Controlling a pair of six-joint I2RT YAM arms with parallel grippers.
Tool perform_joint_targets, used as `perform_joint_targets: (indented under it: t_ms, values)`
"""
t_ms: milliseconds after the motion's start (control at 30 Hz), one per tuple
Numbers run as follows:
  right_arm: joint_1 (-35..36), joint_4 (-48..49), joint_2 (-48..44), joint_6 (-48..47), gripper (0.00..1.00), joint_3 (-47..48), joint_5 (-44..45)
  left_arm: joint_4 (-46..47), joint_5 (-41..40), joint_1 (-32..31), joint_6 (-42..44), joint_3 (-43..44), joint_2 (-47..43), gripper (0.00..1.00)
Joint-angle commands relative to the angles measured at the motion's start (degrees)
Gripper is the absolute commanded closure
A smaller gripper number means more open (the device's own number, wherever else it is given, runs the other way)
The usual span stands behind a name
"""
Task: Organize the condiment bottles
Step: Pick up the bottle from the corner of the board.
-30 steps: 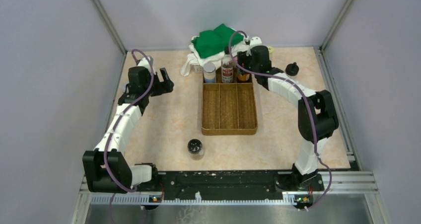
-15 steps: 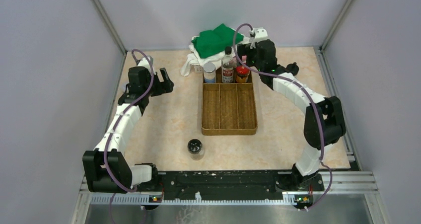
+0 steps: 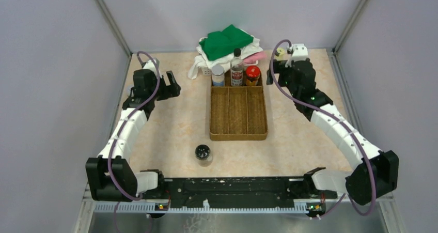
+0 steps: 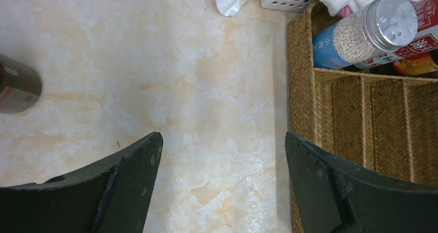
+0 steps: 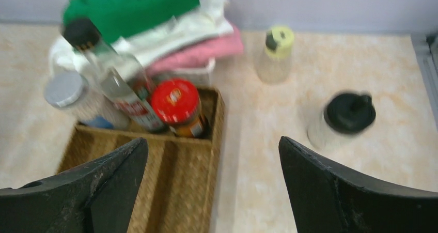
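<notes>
Three condiment bottles stand in the far end of the brown woven tray (image 3: 238,120): a grey-lidded one (image 3: 218,74), a tall clear black-capped one (image 3: 237,66) and a red-lidded jar (image 3: 252,75). My right gripper (image 3: 272,74) is open and empty, just right of the red-lidded jar (image 5: 177,103) and apart from it. Beyond it stand a yellowish-lidded bottle (image 5: 276,53) and a black-lidded jar (image 5: 347,117). Another black-lidded jar (image 3: 203,153) stands near the front. My left gripper (image 3: 172,84) hangs open left of the tray, over bare table, with a brown jar (image 4: 15,86) to its left.
A pile of green, white and pink cloths (image 3: 227,43) lies on a white basket just behind the tray. Metal frame rails and grey walls close the table on three sides. The tray's three long compartments (image 4: 382,124) hold nothing.
My right gripper opened off the red-lidded jar, leaving it in the tray's far right corner, and drew back to the right. The left arm has not moved.
</notes>
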Motion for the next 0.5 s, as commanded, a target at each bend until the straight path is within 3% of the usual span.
perform_joint_targets:
  t_ms: [0,467]
  values:
    - [-1.0,-8.3,-4.7,4.4,0.04,-5.9,3.2,-1.2,-0.3,0.3,0.1,3.3,-3.6,0.04]
    - [-7.5,-20.8,-11.2,14.3,0.01,-8.6,7.4,-11.4,-5.7,0.4,-0.2,5.6,-14.3,0.01]
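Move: The bottle on the near left corner of the board, hidden under the left arm just now, lies roughly 28 cm back from the left hand, 18 cm to its left and 12 cm below. A brown jar stands about 2 cm ahead of the left hand and 16 cm to its left; a black-lidded shaker some 28 cm back and 14 cm to its right, both about 12 cm below. From the right hand the corner bottle is about 31 cm back, 60 cm to the left and 21 cm below. Up by about 7 cm and back by some 4 cm goes the left hand, empty and open, its fingers tipping slightly upward as it starts back towards the near left corner's side. The right hand, also open and empty, sinks about 9 cm while drawing right and back, away from the red-lidded jar in the tray, its fingers tipping down about 20 degrees and swinging clockwise. ##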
